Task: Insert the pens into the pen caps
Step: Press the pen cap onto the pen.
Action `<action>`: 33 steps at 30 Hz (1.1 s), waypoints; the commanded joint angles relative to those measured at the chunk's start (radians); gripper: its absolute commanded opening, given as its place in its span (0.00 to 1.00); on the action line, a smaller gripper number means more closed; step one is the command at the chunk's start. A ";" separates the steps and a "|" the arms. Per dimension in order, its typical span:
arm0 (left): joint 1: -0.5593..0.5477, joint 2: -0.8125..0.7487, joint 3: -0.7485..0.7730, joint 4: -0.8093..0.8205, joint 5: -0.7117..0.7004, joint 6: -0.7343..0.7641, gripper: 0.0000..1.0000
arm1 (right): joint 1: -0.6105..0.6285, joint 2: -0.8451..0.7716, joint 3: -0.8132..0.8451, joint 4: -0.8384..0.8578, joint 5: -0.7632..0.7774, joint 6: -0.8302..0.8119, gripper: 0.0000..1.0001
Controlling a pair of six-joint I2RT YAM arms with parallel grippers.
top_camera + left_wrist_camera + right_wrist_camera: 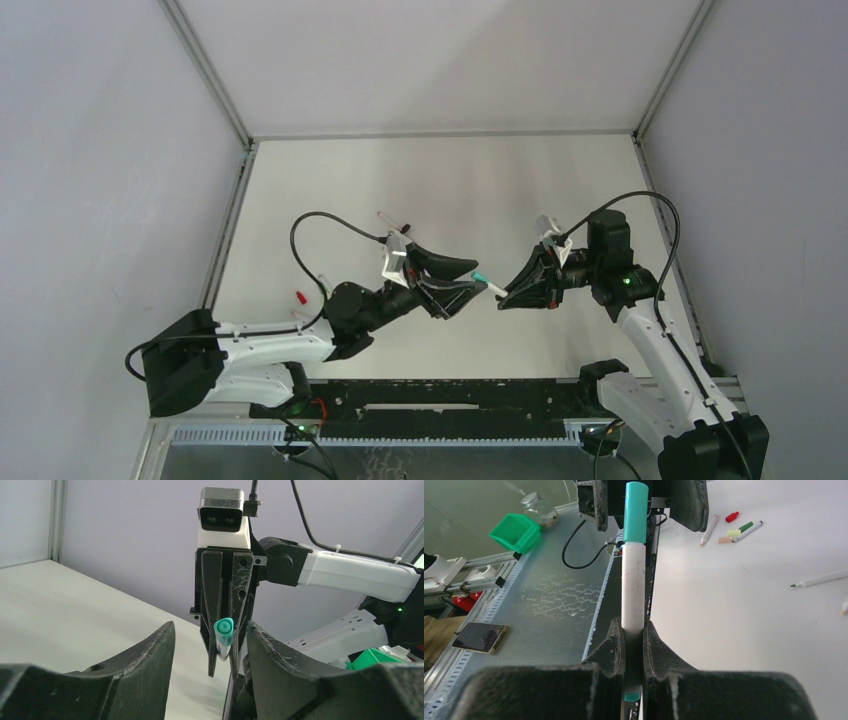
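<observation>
My right gripper (633, 626) is shut on a white-barrelled pen (633, 580) and holds it out level above the table. A teal pen cap (636, 511) sits on the pen's far end, flush against the barrel. My left gripper (210, 625) faces it, open, with one finger on each side of the cap and a gap showing on both sides. In the left wrist view the teal pen cap (223, 627) shows end-on. In the top view the pen (488, 284) bridges the left gripper (468, 287) and the right gripper (506, 294).
Loose on the table lie a red cap (732, 516), a yellow-green cap (734, 532), a peach cap (725, 540) and uncapped pens (819, 578). A green bin (516, 530), a jar (539, 507) and a phone (479, 637) sit beyond the table's near edge.
</observation>
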 commanded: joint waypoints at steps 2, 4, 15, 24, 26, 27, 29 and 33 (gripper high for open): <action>0.005 0.001 0.066 0.063 0.019 -0.015 0.56 | 0.006 0.000 0.034 0.002 -0.003 -0.020 0.00; 0.005 0.005 0.069 0.065 0.020 -0.016 0.53 | 0.006 -0.002 0.034 0.003 -0.004 -0.021 0.00; 0.005 0.043 0.086 0.077 0.053 -0.036 0.25 | 0.006 -0.002 0.034 0.002 -0.004 -0.018 0.00; -0.010 0.104 0.067 0.104 0.119 -0.027 0.00 | -0.005 -0.003 0.034 0.041 -0.013 0.045 0.00; -0.023 0.131 0.048 0.127 0.124 -0.001 0.00 | -0.008 0.001 0.034 0.079 -0.024 0.110 0.00; -0.025 0.146 0.036 0.145 0.129 0.008 0.00 | -0.009 0.004 0.034 0.106 -0.030 0.151 0.00; -0.026 0.182 0.014 0.189 0.145 0.009 0.00 | -0.005 0.017 0.034 0.214 -0.033 0.311 0.00; -0.027 0.253 0.021 0.250 0.201 -0.039 0.00 | 0.053 0.067 0.144 0.136 -0.018 0.386 0.00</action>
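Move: The teal cap on the right hand's held pen is practically between the left hand's open fingers, its middle about 1 cm right and 1 cm back, level with them. The white pen barrel's middle lies some 5 cm right, 1 cm back and 3 cm below the left hand; the right fingertips gripping it are about 6 cm right, 2 cm back and 4 cm below. From the right hand the cap is roughly 5 cm left, 1 cm forward and 4 cm up. The left fingers close from over half open and pinch the teal cap from both sides, the hand first rising about 1 cm around it and then easing some 1 cm right along the pen towards the right hand. The right hand keeps its grip on the barrel; once the cap is held, both hands lift slightly, the left fingers tipping up and the right hand rolling about 10 degrees. ##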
